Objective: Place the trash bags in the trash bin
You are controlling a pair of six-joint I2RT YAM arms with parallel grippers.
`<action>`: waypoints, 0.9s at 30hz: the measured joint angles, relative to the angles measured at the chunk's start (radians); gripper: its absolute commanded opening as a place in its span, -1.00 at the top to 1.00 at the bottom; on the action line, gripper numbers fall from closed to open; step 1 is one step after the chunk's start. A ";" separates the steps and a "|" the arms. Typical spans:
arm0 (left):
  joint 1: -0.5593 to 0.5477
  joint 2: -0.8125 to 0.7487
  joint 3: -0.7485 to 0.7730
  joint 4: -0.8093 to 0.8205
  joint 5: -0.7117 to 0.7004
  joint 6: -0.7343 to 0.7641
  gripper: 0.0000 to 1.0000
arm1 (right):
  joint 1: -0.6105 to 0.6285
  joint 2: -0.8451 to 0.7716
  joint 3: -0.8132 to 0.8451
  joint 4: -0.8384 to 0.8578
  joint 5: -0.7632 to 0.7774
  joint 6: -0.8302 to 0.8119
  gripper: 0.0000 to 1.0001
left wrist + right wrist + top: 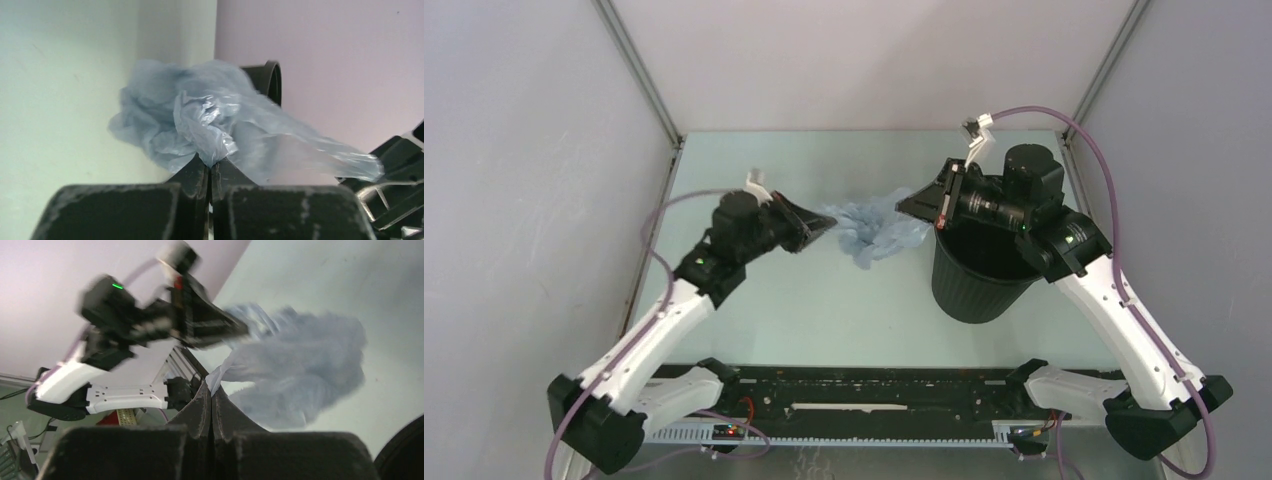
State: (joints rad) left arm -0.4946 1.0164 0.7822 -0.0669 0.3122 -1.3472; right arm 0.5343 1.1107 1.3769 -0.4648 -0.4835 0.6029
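Observation:
The pale blue trash bag (873, 229) hangs crumpled between my two grippers, just left of the black trash bin (977, 282). On the bag's left end, my left gripper (829, 226) is shut, and the film (200, 120) bunches up out of its closed tips (210, 165). My right gripper (903, 206) is shut on the bag's right end, beside the bin's rim. A fold of film (295, 365) is pinched at its tips (212, 388). The bin's rim (270, 80) shows behind the bag in the left wrist view.
The bin stands right of centre on the pale table (824, 310), under my right wrist. Grey walls close in the table on both sides and at the back. A black rail (874, 395) runs along the near edge between the arm bases.

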 measured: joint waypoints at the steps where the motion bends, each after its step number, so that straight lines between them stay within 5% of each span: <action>1: 0.000 -0.011 0.076 -0.105 -0.052 0.085 0.99 | 0.002 0.000 0.000 -0.016 0.003 -0.006 1.00; 4: -0.003 -0.072 0.261 -0.349 -0.238 0.324 1.00 | 0.030 0.002 0.000 -0.083 0.037 -0.043 1.00; 9: -0.003 -0.224 0.303 -0.642 -0.467 0.549 1.00 | 0.143 0.036 -0.001 -0.182 0.130 -0.097 1.00; 15: -0.003 -0.244 0.182 -0.883 -0.518 0.637 1.00 | 0.249 0.119 -0.108 -0.232 0.204 -0.103 1.00; 20: 0.041 -0.097 0.196 -0.998 -0.455 0.675 1.00 | 0.232 0.286 -0.137 -0.241 0.198 -0.047 1.00; 23: 0.107 0.100 0.373 -1.070 -0.401 0.711 1.00 | 0.180 0.379 -0.086 -0.236 0.162 0.014 1.00; 27: 0.126 0.380 0.917 -1.172 -0.410 0.773 1.00 | 0.155 0.535 0.340 -0.370 0.220 0.029 1.00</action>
State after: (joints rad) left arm -0.3691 1.3964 1.6993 -1.2392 -0.0975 -0.5739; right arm 0.6895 1.6459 1.7168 -0.8352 -0.2630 0.6315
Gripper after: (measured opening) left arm 0.009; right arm 0.007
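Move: The trash bag is already pinched by both hands, bunched between them. Its middle lies about 7 cm to the right of the left hand, level with it and some 2 cm lower; from the right hand it is roughly 5 cm left, 1 cm ahead and 12 cm below. The trash bin stands about 19 cm to the right of the right hand, roughly 2 cm ahead, its middle some 25 cm lower. Leftward and fast, the left hand swings about 15 cm out, rising briefly before dipping down and back, and rolls nearly 60 degrees, its left side lifting. The right hand plunges some 20 cm, drifting left away from the bin and tipping down; both then whip forward and up, fingers keeping their pinch on the trash bag. ##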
